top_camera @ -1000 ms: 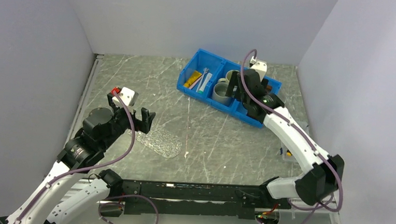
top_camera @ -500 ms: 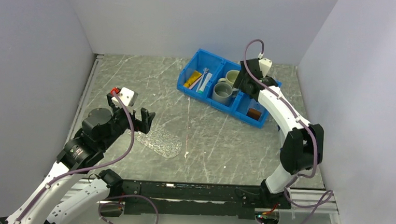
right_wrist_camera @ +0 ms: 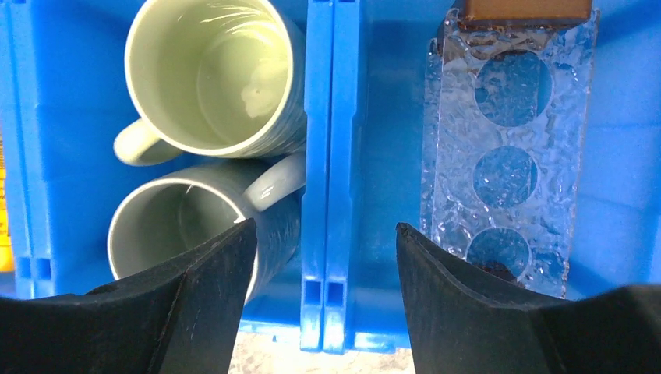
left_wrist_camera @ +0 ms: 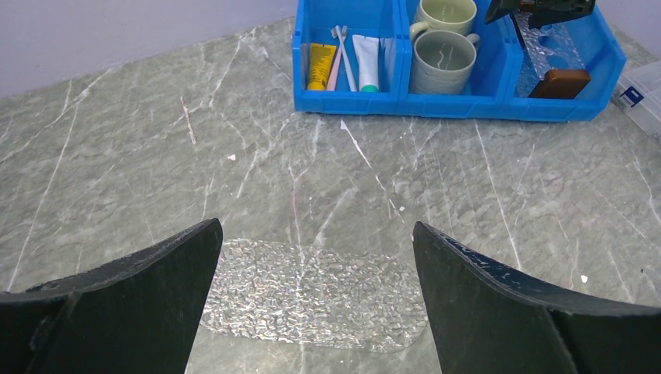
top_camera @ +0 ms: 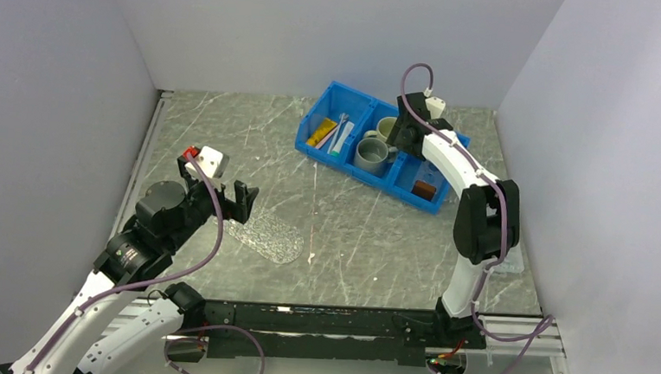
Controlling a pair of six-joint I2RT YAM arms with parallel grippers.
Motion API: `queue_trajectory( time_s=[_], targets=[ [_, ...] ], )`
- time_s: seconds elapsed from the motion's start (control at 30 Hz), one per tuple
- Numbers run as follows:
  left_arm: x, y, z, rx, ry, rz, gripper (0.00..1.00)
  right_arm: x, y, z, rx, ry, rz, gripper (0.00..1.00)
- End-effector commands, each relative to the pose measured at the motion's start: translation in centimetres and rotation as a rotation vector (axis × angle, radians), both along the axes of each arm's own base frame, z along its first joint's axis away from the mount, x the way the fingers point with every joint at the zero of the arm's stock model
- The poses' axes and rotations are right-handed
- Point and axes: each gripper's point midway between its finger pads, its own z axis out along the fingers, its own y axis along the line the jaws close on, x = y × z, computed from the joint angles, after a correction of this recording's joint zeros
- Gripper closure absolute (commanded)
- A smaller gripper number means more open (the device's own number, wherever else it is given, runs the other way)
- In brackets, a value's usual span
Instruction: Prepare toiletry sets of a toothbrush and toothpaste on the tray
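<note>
The tray (left_wrist_camera: 312, 292), a clear glittery oval, lies on the table (top_camera: 265, 237) just beyond my left gripper (left_wrist_camera: 317, 227), which hangs open and empty over its near edge (top_camera: 233, 200). Two toothbrushes (left_wrist_camera: 340, 56) and two toothpaste tubes, one yellow (left_wrist_camera: 319, 66) and one white (left_wrist_camera: 366, 62), lie in the left compartment of the blue bin (top_camera: 330, 133). My right gripper (right_wrist_camera: 325, 227) hovers over that bin (top_camera: 408, 137). Its jaws stand apart on either side of the divider (right_wrist_camera: 327, 156) between the middle and right compartments, holding nothing.
Two mugs (right_wrist_camera: 206, 74) (right_wrist_camera: 171, 234) fill the bin's middle compartment. The right compartment holds a clear textured strip with round holes (right_wrist_camera: 507, 156) and a brown block (top_camera: 424, 190). A small clear box (left_wrist_camera: 643, 93) sits on the table right of the bin.
The right arm has reached down and carried its gripper back over the bin's divider, with the jaws somewhat narrower. The left arm has not moved.
</note>
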Motion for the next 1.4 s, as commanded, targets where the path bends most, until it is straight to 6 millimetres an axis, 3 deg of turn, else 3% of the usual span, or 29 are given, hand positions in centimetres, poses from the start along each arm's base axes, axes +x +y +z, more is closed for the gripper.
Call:
queue_trajectory(
  time_s=[0.0, 0.53, 0.8, 0.9, 1.13, 1.37],
  targets=[
    [0.2, 0.3, 0.6, 0.004, -0.031, 0.009, 0.01, 1.4, -0.1, 1.1, 0.021, -0.029, -0.009, 0.33],
    [0.3, 0.2, 0.4, 0.01, -0.024, 0.007, 0.01, 2.2, 0.2, -1.0, 0.022, 0.032, 0.015, 0.6],
    [0.2, 0.2, 0.4, 0.009, -0.026, 0.007, 0.01, 2.0, 0.2, -1.2, 0.02, 0.042, 0.026, 0.85],
    [0.2, 0.3, 0.5, 0.009, -0.028, 0.008, 0.01, 2.0, 0.4, -1.4, 0.022, 0.053, 0.05, 1.0],
    [0.1, 0.3, 0.6, 0.007, -0.032, 0.007, 0.01, 1.9, 1.9, -1.1, 0.028, 0.036, 0.176, 1.0],
    [0.2, 0.4, 0.6, 0.009, -0.032, 0.01, 0.01, 1.7, 4.7, 0.2, 0.008, -0.003, 0.325, 1.0]
  ],
)
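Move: The divider wall between the blue tray's middle and right compartments lies just below my right hand, about 1 cm ahead and some 4 cm down, already between my open fingers. The near mug stands roughly 8 cm to the left and 1 cm back; the far mug is about 6 cm left and 6 cm farther out. The clear rack lies some 7 cm right and 2 cm back. From my left hand, the divider is about 24 cm ahead, 38 cm right and 20 cm below. I sink my right hand nearly 3 cm and edge it about 1 cm forward, straddling the blue divider, while I close the fingers from well open until they pinch the wall from both sides. With that place held and the squeeze rising, I then start twisting the wrist counter-clockwise, only some 5 to 10 degrees so far. ##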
